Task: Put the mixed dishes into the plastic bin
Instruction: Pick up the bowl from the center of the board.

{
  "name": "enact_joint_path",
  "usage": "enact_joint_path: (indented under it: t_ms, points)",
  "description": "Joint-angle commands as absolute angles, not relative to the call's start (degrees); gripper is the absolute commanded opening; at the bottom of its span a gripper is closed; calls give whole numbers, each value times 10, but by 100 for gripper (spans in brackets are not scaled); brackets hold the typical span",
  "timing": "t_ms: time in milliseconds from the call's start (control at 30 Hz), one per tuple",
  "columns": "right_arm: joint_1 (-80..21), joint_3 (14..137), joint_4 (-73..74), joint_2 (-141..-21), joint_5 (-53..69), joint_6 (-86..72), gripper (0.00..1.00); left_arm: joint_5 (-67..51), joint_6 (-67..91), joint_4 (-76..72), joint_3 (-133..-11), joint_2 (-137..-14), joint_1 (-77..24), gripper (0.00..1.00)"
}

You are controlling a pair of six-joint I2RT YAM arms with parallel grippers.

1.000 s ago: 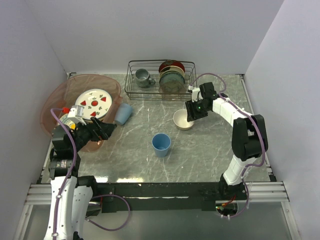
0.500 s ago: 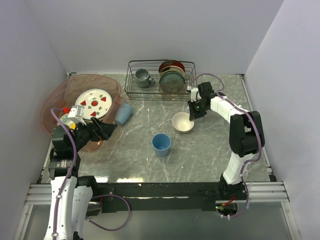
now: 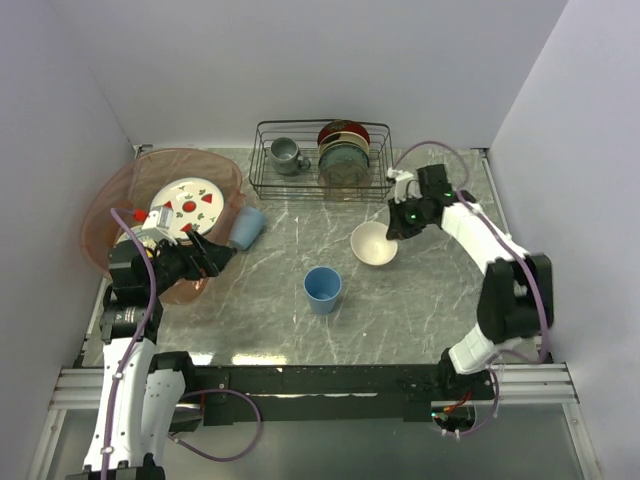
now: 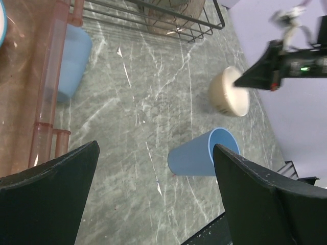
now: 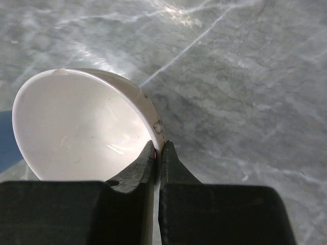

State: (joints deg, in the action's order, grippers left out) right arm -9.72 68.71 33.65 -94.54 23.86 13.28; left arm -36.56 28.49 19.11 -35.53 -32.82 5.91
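Observation:
The cream bowl [image 3: 373,244] [image 5: 76,127] hangs tilted just above the table, right of its middle. My right gripper [image 3: 399,226] [image 5: 159,149] is shut on the bowl's right rim, one finger inside and one outside. A light-blue cup [image 3: 322,288] [image 4: 204,152] stands upright at the centre. Another light-blue cup [image 3: 247,226] [image 4: 71,61] lies on its side against the plastic bin [image 3: 190,153] [image 4: 46,76] at the far left. A white plate with strawberry marks [image 3: 190,205] rests in the bin. Beside the bin's near rim, my left gripper [image 3: 212,255] [image 4: 156,148] hangs open and holds nothing.
A black wire rack [image 3: 375,178] stands at the back centre with a grey mug [image 3: 287,155] and upright dark plates [image 3: 343,155]. White walls close in the table on the left, back and right.
My right gripper has shut on the cream bowl's rim. That arm has swung to the right, and the bowl has shifted slightly right with it. The left arm has barely moved.

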Motion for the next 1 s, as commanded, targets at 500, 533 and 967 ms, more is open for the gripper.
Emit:
enact_joint_path:
  t_ms: [500,533,967]
  points:
    - [-35,624,305,-598,388,175,0,-437,389,122,-315,-251,29,99]
    - [-35,623,306,-593,394,174,0,-432,396,123,-315,-246,26,99]
    - [-34,592,294,-549,403,167,0,-253,464,74,-367,-315,-240,99]
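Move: The right fingers already pinch the white bowl's rim, its middle about 4 cm to their left and slightly lower, just off the table. The plastic bin is some 55 cm to their left and 5 cm farther out; the upright blue cup is 17 cm left and 12 cm back, the dish rack 17 cm left and 18 cm ahead. From the empty left hand, the bowl lies roughly 33 cm right, 10 cm ahead and 15 cm lower. Keeping its pinch on the bowl's rim, the right hand lifts steeply by about 15 cm, then eases back some 8 cm towards the base, while its wrist tips the fingers up out of their downward slant by nearly 30 degrees. The left hand, open and touching nothing, swings right, back and a little up towards the bowl, rolling and turning clockwise. ##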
